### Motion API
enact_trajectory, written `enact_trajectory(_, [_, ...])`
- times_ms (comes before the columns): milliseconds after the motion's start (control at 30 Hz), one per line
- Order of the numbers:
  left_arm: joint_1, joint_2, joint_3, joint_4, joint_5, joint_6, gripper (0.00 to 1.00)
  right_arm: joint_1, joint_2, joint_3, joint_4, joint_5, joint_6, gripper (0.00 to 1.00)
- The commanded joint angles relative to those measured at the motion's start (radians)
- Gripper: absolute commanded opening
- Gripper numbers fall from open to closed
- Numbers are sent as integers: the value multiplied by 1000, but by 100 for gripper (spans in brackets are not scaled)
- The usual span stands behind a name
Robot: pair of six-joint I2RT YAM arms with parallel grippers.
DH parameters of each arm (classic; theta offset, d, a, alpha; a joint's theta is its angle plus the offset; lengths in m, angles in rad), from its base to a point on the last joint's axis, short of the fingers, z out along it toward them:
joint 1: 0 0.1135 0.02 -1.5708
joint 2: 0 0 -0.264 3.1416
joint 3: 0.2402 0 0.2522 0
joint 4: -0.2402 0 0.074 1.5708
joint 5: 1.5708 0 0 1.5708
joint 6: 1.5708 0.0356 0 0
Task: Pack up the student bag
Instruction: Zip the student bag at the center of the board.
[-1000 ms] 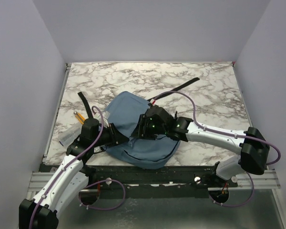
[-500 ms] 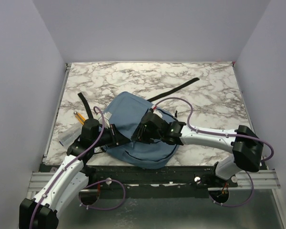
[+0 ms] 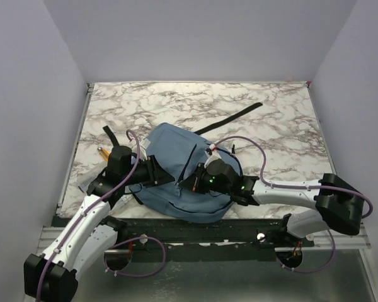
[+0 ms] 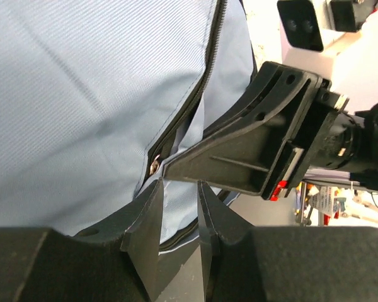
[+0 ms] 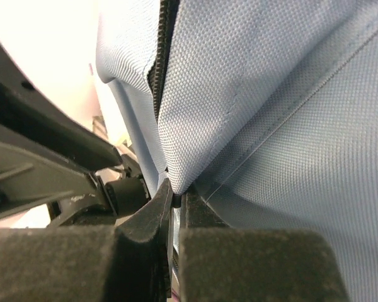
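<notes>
The student bag (image 3: 170,154), a soft dusty-blue backpack with black zip trim, lies flat near the table's front edge. My right gripper (image 3: 189,182) is shut on a fold of its fabric; the right wrist view shows the fold (image 5: 195,157) pinched at the closed fingertips (image 5: 175,200). My left gripper (image 3: 162,174) faces it from the left. Its jaws (image 4: 179,184) stand a narrow gap apart beside the zip line (image 4: 183,119), with blue fabric (image 4: 82,94) seen beyond them and nothing pinched. The right gripper's black finger (image 4: 252,151) sits just past the left fingertips.
A yellow pencil (image 3: 104,153) and a clear plastic item (image 3: 88,182) lie at the left edge. One black strap (image 3: 113,137) trails left of the bag, another (image 3: 233,118) runs toward the far right. Grey walls enclose the marble table (image 3: 271,126).
My right gripper has moved nearer and closed on the bag's fabric. The left gripper has shifted slightly farther and its jaws have parted a little. The bag has bunched and shifted.
</notes>
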Motion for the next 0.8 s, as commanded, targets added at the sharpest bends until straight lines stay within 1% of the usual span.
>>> enact_trajectory(0, [0,81,66,-22,81,77,30,4,0,-111,433,-139,-123,1])
enact_trajectory(33, [0,103,73,-20,106,90,30,4,11,-142,563,-170,-132,1])
enact_trajectory(67, [0,124,81,-22,128,101,29,4,23,-171,643,-183,-135,1])
enact_trajectory(133, [-1,155,91,-40,150,118,26,1,49,-190,746,-200,-134,1])
enact_trajectory(200, [0,156,81,-42,156,122,26,2,71,-189,779,-215,-140,1])
enact_trajectory(367, [0,119,65,-50,87,137,38,-4,101,-202,842,-239,-112,0])
enact_trajectory(500, [0,138,72,-50,47,150,46,-10,102,-209,847,-248,-106,1])
enact_trajectory(633, [0,159,90,-44,36,167,52,-17,109,-216,866,-261,-102,1])
enact_trajectory(700, [0,163,89,-43,32,172,56,-21,118,-220,886,-274,-97,1])
enact_trajectory(767, [0,182,78,-31,73,165,60,-26,125,-223,900,-282,-90,1])
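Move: From the left gripper, the bag's gold zipper pull lies some 3 cm to the right, about 2 cm ahead and 2 cm below; the blue fold pinched by the right gripper is roughly 3 cm to its right, 1 cm ahead and 1 cm below. From the right gripper the pull is about 1 cm ahead, with no sideways offset and about 1 cm lower; the black zipper slit's middle is some 7 cm ahead and 2 cm to its right. Keep the right fingers shut on the blue fold and carry it about 2 cm up and 2 cm left, drawing back a centimetre, while tilting those fingers up some 25 degrees until nearly level. Bring the left gripper up a touch and right, then settle it lower over the zipper pull, turning slightly clockwise and spreading its fingers to either side. ##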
